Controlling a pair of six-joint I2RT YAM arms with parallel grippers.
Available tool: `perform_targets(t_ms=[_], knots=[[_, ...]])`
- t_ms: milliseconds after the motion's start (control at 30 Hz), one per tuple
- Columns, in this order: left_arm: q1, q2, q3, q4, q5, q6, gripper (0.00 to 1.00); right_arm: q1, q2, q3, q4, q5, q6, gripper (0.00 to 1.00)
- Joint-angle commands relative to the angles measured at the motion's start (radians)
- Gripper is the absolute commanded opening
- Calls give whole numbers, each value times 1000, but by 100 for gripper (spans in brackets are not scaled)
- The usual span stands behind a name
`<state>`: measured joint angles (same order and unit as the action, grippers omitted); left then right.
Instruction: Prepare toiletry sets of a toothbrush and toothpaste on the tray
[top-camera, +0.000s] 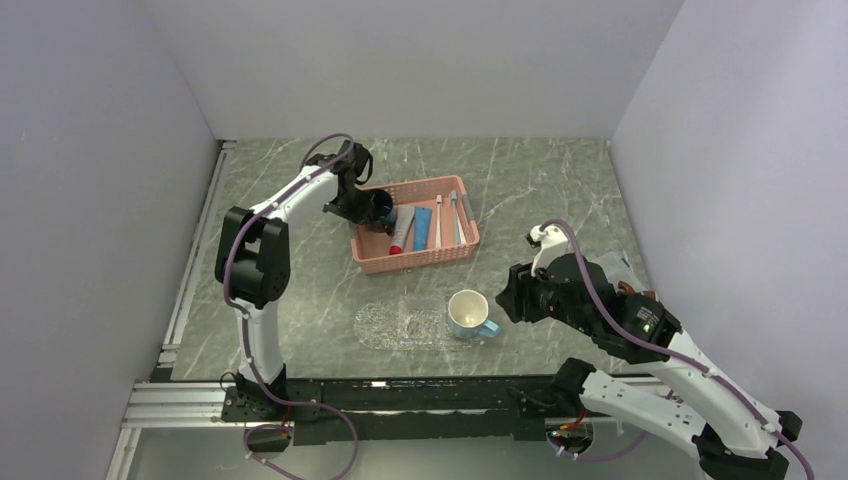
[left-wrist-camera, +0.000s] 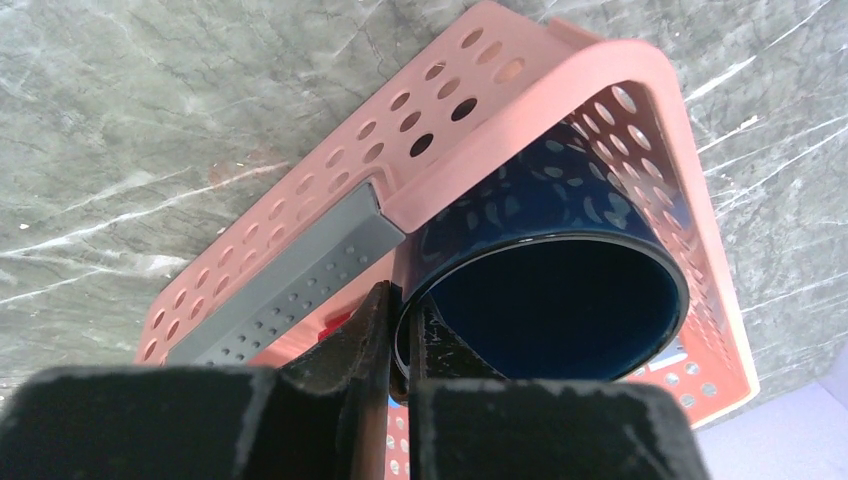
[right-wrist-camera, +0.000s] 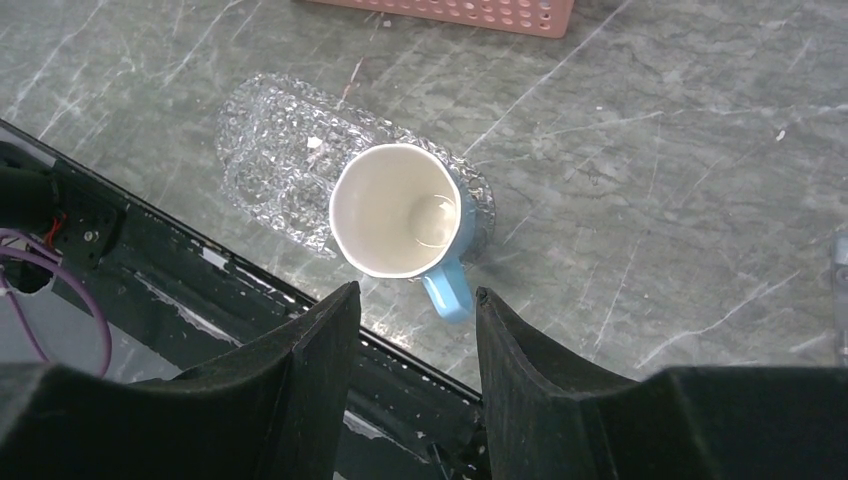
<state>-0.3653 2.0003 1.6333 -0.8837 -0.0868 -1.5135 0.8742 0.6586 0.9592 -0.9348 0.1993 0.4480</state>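
Two white toothbrushes (top-camera: 438, 220) (top-camera: 456, 218) lie in the pink basket (top-camera: 420, 262) beside a blue toothpaste tube (top-camera: 422, 228) and a white one with a red end (top-camera: 400, 232). At the basket's left end stands a dark blue mug (left-wrist-camera: 560, 200), and my left gripper (left-wrist-camera: 402, 320) is shut on its rim, one finger inside and one outside. The clear glittery tray (right-wrist-camera: 270, 150) sits near the table's front edge with a light blue mug (right-wrist-camera: 400, 210) on its right end. Above and to the right of that mug, my right gripper (right-wrist-camera: 415, 300) is open and holds nothing.
A grey studded strip (left-wrist-camera: 290, 285) runs along the basket wall (left-wrist-camera: 520, 100) beside the left fingers. A clear object (top-camera: 620, 265) lies at the right of the table behind the right arm. The black frame rail (top-camera: 400, 385) borders the front edge.
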Motion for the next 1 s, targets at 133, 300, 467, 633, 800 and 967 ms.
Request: perform_targets(t_ms=[133, 300, 467, 633, 800, 967], knots=[[-1, -57, 38, 93, -14, 102, 0, 5, -17, 52, 1, 0, -11, 49], [-1, -128, 56, 125, -39, 200, 0, 4, -14, 59, -2, -5, -3, 49], [0, -164, 121, 99, -39, 329, 0, 6, -11, 70, -6, -9, 7, 49], [5, -184, 209, 37, 7, 462, 0, 5, -5, 73, 3, -29, 19, 49], [5, -277, 182, 27, 6, 582, 0, 5, -2, 67, 12, -36, 29, 49], [6, -360, 190, -7, 32, 733, 0, 5, 6, 60, 17, -39, 31, 49]])
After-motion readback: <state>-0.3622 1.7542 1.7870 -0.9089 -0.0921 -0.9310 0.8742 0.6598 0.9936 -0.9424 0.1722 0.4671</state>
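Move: My left hand already has the navy mug, its middle some 3 cm ahead, 3 cm right and 4 cm below. The tray for it lies about 22 cm back, 9 cm right and 8 cm below; on its right end the light-blue mug stands, 20 cm back and 18 cm right of this hand. The grey toothpaste tube lies level with it, 6 cm right. From my right hand the tray is roughly 4 cm ahead, 16 cm left, 22 cm below. Keeping the pinch on the navy mug's rim by its handle, my left hand lifts it almost straight up out of the basket, about 15 cm, starting gently and then faster. As it rises, the wrist swings the fingertips forward by some 20 degrees and turns clockwise by nearly 30. ##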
